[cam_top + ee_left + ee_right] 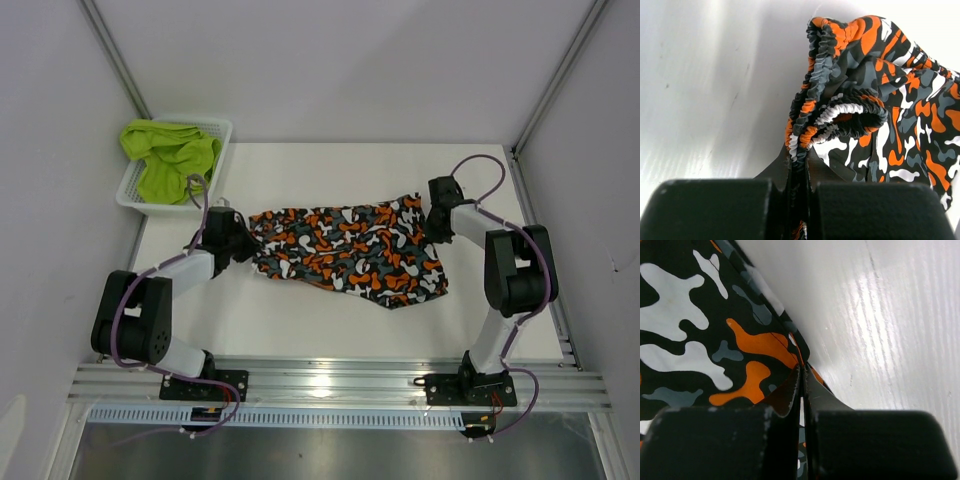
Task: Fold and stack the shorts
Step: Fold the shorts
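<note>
The camouflage shorts (345, 250), orange, black, white and grey, lie spread across the middle of the table. My left gripper (243, 232) is shut on their gathered elastic waistband (825, 112) at the left end; cloth shows between the pads at my left gripper (799, 162). My right gripper (437, 222) is at the middle of the right edge of the shorts. In the right wrist view my right gripper (803, 371) is shut on the hem edge of the camouflage cloth (740, 347). The lime green shorts (168, 156) lie crumpled in the basket at the back left.
A white mesh basket (222, 132) stands at the table's back left corner, close behind my left arm. White enclosure walls stand at the back, left and right. The aluminium rail with both arm bases (340, 382) runs along the near edge.
</note>
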Robot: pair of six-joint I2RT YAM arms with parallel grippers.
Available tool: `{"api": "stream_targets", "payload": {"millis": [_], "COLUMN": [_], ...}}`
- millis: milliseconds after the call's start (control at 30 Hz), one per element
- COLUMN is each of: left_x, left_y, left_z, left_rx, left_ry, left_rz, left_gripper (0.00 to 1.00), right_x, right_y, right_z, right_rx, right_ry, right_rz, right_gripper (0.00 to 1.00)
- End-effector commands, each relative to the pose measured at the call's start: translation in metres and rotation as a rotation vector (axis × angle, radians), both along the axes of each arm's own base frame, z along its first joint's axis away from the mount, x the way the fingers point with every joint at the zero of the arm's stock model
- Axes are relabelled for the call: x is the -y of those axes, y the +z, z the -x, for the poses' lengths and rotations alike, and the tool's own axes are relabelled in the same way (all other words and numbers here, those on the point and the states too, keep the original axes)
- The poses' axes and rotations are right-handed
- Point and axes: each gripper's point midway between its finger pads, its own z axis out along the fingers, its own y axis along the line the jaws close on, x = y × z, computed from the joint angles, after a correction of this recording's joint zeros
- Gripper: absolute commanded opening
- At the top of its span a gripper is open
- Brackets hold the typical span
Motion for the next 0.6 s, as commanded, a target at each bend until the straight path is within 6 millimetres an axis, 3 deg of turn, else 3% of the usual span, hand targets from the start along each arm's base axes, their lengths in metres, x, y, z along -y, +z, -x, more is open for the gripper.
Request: {"api": "stream_targets", "payload": {"millis": [0, 100, 200, 233, 267, 300, 367, 400, 567], "left_x": [-0.024, -0.025, -0.026, -0.025, -0.025, -0.025, -0.025, -0.025, -0.024], "left_y": [0.013, 0.013, 0.013, 0.013, 0.012, 0.011, 0.013, 0.013, 0.013], "left_z": [-0.011, -0.012, -0.013, -0.013, -0.012, -0.011, -0.012, -0.012, -0.012], "left_rx": [0.067, 0.066, 0.067, 0.069, 0.068, 0.063, 0.069, 0.071, 0.07], "left_ry": [0.088, 0.093, 0.094, 0.092, 0.092, 0.089, 0.089, 0.087, 0.083], "left_rz": [-0.037, -0.042, -0.042, -0.04, -0.042, -0.044, -0.043, -0.042, -0.043], "left_gripper": [0.0, 0.0, 0.0, 0.0, 0.0, 0.0, 0.0, 0.0, 0.0], "right_x": [0.034, 0.024, 0.004, -0.004, -0.007, -0.009, -0.011, -0.01, -0.013], "right_y": [0.026, 0.038, 0.051, 0.054, 0.056, 0.056, 0.055, 0.054, 0.045], "right_z": [0.0, -0.003, -0.008, -0.009, -0.009, -0.009, -0.009, -0.009, -0.004], "right_rx": [0.063, 0.108, 0.161, 0.169, 0.174, 0.171, 0.166, 0.161, 0.136], "right_ry": [-0.093, -0.068, -0.005, 0.019, 0.031, 0.037, 0.043, 0.042, 0.05], "right_rz": [0.084, 0.027, -0.078, -0.112, -0.127, -0.138, -0.147, -0.146, -0.164], "right_gripper": [0.0, 0.02, 0.14, 0.27, 0.31, 0.31, 0.21, 0.2, 0.31]}}
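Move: Both hands still pinch the shorts, whose middle lies about 19 cm to the right hand's left, 3 cm back and slightly below. From that hand, the shorts' far right corner is some 10 cm ahead and 2 cm left, and their near right corner 12 cm back and 4 cm right. From the left hand, gripping the waistband end, the shorts' middle is about 22 cm right, level ahead and 4 cm down; the towel basket is 20 cm ahead, 18 cm left. Straight up off the table goes the right hand, about 4 cm, opening its fingers roughly a third to let go of the shorts' right edge; it drifts about a centimetre right, then 2 cm back left, tilting some 10 degrees. The left hand keeps its pinch on the waistband and draws it about 2 cm left. ##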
